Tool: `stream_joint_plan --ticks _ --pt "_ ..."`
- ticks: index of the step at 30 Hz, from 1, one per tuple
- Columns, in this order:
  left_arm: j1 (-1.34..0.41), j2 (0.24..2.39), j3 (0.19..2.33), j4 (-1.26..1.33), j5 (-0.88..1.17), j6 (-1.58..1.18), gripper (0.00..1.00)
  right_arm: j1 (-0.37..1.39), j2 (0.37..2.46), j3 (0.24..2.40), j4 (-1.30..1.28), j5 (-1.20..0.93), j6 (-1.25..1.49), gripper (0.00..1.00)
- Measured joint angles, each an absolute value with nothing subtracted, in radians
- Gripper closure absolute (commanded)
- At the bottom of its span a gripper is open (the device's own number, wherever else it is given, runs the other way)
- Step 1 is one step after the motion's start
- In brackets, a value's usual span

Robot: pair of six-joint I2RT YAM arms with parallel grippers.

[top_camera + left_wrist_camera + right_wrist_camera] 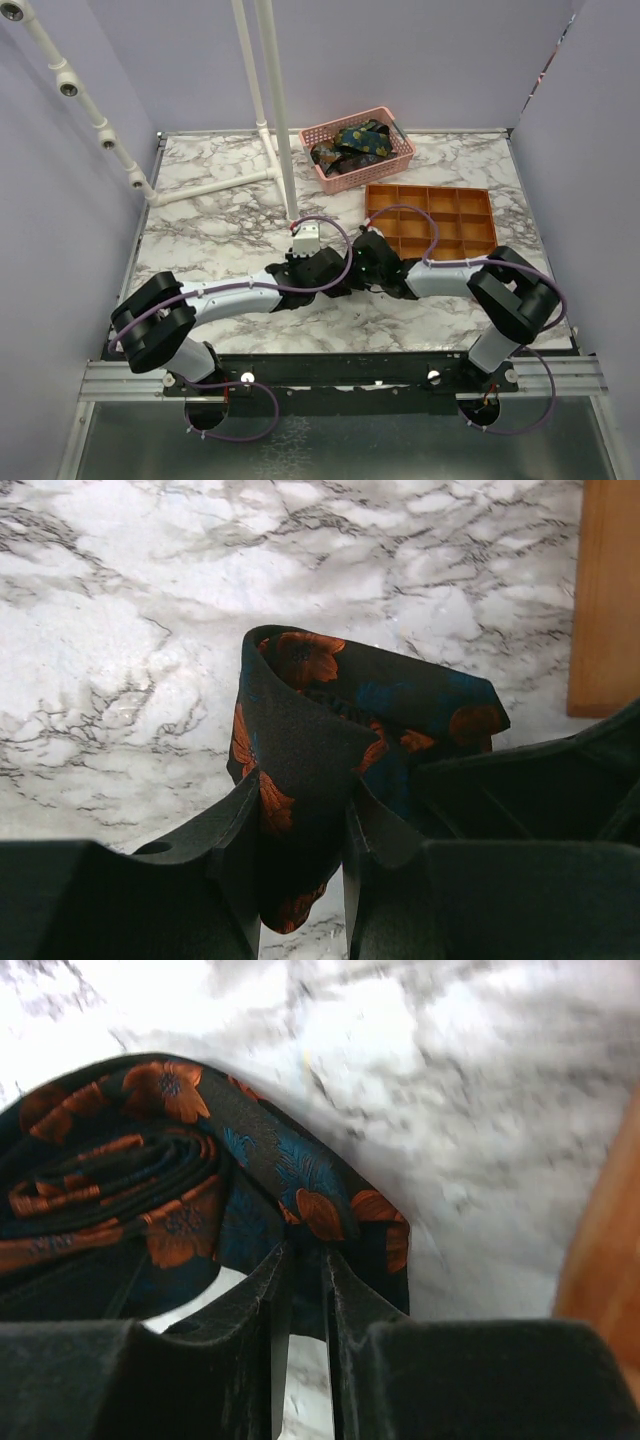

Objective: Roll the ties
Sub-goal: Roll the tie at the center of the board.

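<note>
A dark tie with orange and blue flowers (330,715) is rolled up between my two grippers over the middle of the marble table (210,225). My left gripper (300,825) is shut on the thick roll, its fingers (235,830) pressing both sides. The coiled layers of the tie (120,1175) show in the right wrist view, where my right gripper (300,1260) is shut on its outer end. From above, both grippers (345,270) meet and hide the tie. More ties (352,143) lie in a pink basket (392,168) at the back.
An orange divided tray (432,222) sits just behind the right arm; its edge (608,590) shows close to the left gripper. A white pipe stand (275,110) rises from the back left of the table, its foot (205,188) running across the marble.
</note>
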State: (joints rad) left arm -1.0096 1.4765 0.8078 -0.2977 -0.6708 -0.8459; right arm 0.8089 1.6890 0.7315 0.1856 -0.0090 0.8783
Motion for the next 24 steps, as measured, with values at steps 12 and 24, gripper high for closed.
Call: stream_joint_plan --ticks 12,24 --pt "-1.047 1.443 0.762 -0.204 -0.544 -0.774 1.0 0.879 1.534 0.527 0.221 -0.051 1.053 0.77" --pt "-1.148 1.541 0.845 -0.267 -0.698 -0.741 1.0 0.9 1.515 0.483 0.253 -0.052 1.148 0.77"
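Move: In the left fingers the tie's roll is already pinched, its middle about 2 cm ahead of that hand and 2 cm below it. The right fingers already hold the loose strip; the same roll lies some 5 cm to the right hand's left, 2 cm back and 3 cm higher. From the right hand the brown tray's middle is about 14 cm ahead and 18 cm right, the pink basket's roughly 33 cm ahead and 2 cm right. Drawing the pinched loose strip back past the right side of the roll, the right hand travels about 7 cm towards the robot, low over the board, rolls some 10 degrees and eases to a stop. The left hand keeps its pinch and carries the roll about 4 cm right and 2.5 cm back, turning roughly 10 degrees clockwise. ##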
